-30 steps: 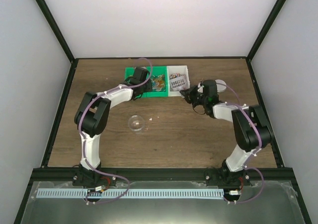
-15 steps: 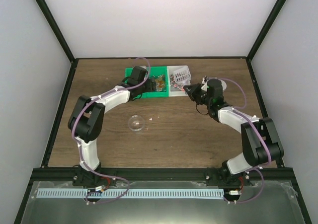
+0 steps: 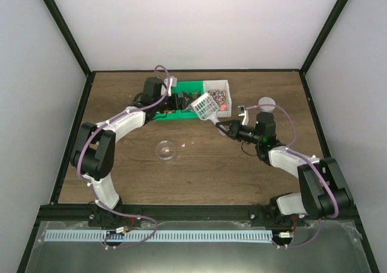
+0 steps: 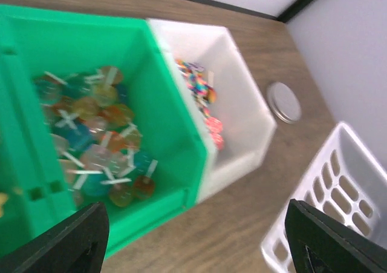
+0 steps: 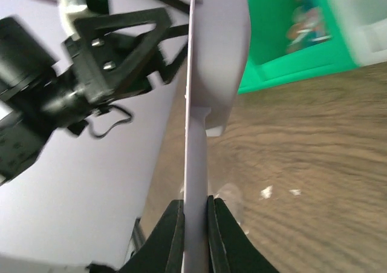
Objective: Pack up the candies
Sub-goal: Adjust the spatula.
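Observation:
The candies point(image 3: 219, 97) are tiny bright sweets lying in the white bin point(image 3: 225, 83); in the left wrist view they point(image 4: 200, 86) run along the left side of that bin point(image 4: 245, 112). My right gripper point(image 3: 222, 126) is shut on the handle of the slotted pale scoop point(image 3: 205, 106), which hangs tilted in front of the two bins. In the right wrist view the handle point(image 5: 195, 164) is pinched between the fingers of that gripper point(image 5: 195, 224). My left gripper point(image 3: 179, 102) is open over the green bin point(image 3: 181, 114), holding nothing; its fingers point(image 4: 66, 243) stand wide apart.
The green bin point(image 4: 163, 97) holds lollipops point(image 4: 97, 134). A clear jar point(image 3: 165, 150) stands on the wood in front of the bins, with small crumbs point(image 3: 184, 144) beside it. A round lid point(image 3: 266, 103) lies right of the white bin. Black frame rails edge the table.
My left gripper has opened and its arm has drawn back to the left. The right arm has pulled toward me, bringing the scoop out of the white bin and up in front of it.

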Robot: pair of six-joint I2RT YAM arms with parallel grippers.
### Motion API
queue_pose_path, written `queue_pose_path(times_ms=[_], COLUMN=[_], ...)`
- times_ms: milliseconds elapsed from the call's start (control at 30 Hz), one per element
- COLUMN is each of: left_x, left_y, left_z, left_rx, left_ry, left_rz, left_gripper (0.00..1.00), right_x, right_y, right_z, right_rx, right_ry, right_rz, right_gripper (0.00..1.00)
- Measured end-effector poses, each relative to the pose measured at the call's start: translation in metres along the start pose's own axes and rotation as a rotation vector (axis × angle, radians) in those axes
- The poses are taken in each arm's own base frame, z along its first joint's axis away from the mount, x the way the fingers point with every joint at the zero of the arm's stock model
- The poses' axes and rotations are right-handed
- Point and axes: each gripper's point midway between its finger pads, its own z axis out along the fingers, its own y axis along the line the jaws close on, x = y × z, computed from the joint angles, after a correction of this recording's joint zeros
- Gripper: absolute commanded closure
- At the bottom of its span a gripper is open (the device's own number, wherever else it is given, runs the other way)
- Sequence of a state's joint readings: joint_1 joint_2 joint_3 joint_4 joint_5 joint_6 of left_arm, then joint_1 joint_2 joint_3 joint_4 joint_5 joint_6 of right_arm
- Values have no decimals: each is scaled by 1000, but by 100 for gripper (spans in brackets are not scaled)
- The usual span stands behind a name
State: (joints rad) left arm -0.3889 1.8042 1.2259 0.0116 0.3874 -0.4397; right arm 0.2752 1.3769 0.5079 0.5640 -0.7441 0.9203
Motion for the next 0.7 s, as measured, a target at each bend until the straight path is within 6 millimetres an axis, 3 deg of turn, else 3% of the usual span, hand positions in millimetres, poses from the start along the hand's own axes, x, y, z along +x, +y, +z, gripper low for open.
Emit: queue_pose_path(times_ms=[133, 300, 500, 600, 700], left_x=[14, 33, 48, 48, 49], left_y=[-22, -40, -56, -67, -72], left_z=[-5, -19, -37, -45, -53], left_rx=[130, 252, 346, 399, 449], left_ry=[38, 76, 93, 82, 77], left_rz=[7, -7, -21, -4, -18], left_gripper=[26, 41, 82, 92, 96], right_x=[16, 36, 44, 45, 48], right_y=[32, 42, 51, 53, 54], right_z=[-2, -2, -7, -9, -10], right_rx=[-81, -97, -110, -114, -121], right_ry=[60, 123, 151, 156, 167], right_rz=[-83, -122, -149, -153, -157], right_gripper=[99, 99, 99, 99, 84])
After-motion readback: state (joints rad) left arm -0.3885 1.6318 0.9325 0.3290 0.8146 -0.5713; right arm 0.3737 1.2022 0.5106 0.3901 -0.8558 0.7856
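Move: The right gripper already holds the spatula's handle; the blade's middle lies about 7 cm ahead and 8 cm left of that hand, level with it. From the open left gripper the blade is some 10 cm to the right, 2 cm back and nearly level. Some 13 cm below the left hand lie the middle green compartment, 5 cm ahead and 4 cm right, and the white box, 5 cm ahead and 13 cm right. Bring the left gripper back towards you about 9 cm, with some 3 cm each of rightward travel and lift, rolling and turning it clockwise as its fingers shut to pinch the near-left edge of the spatula's blade. Keep the right grip on the handle and carry it back some 6 cm, also left and up, swinging counter-clockwise. ##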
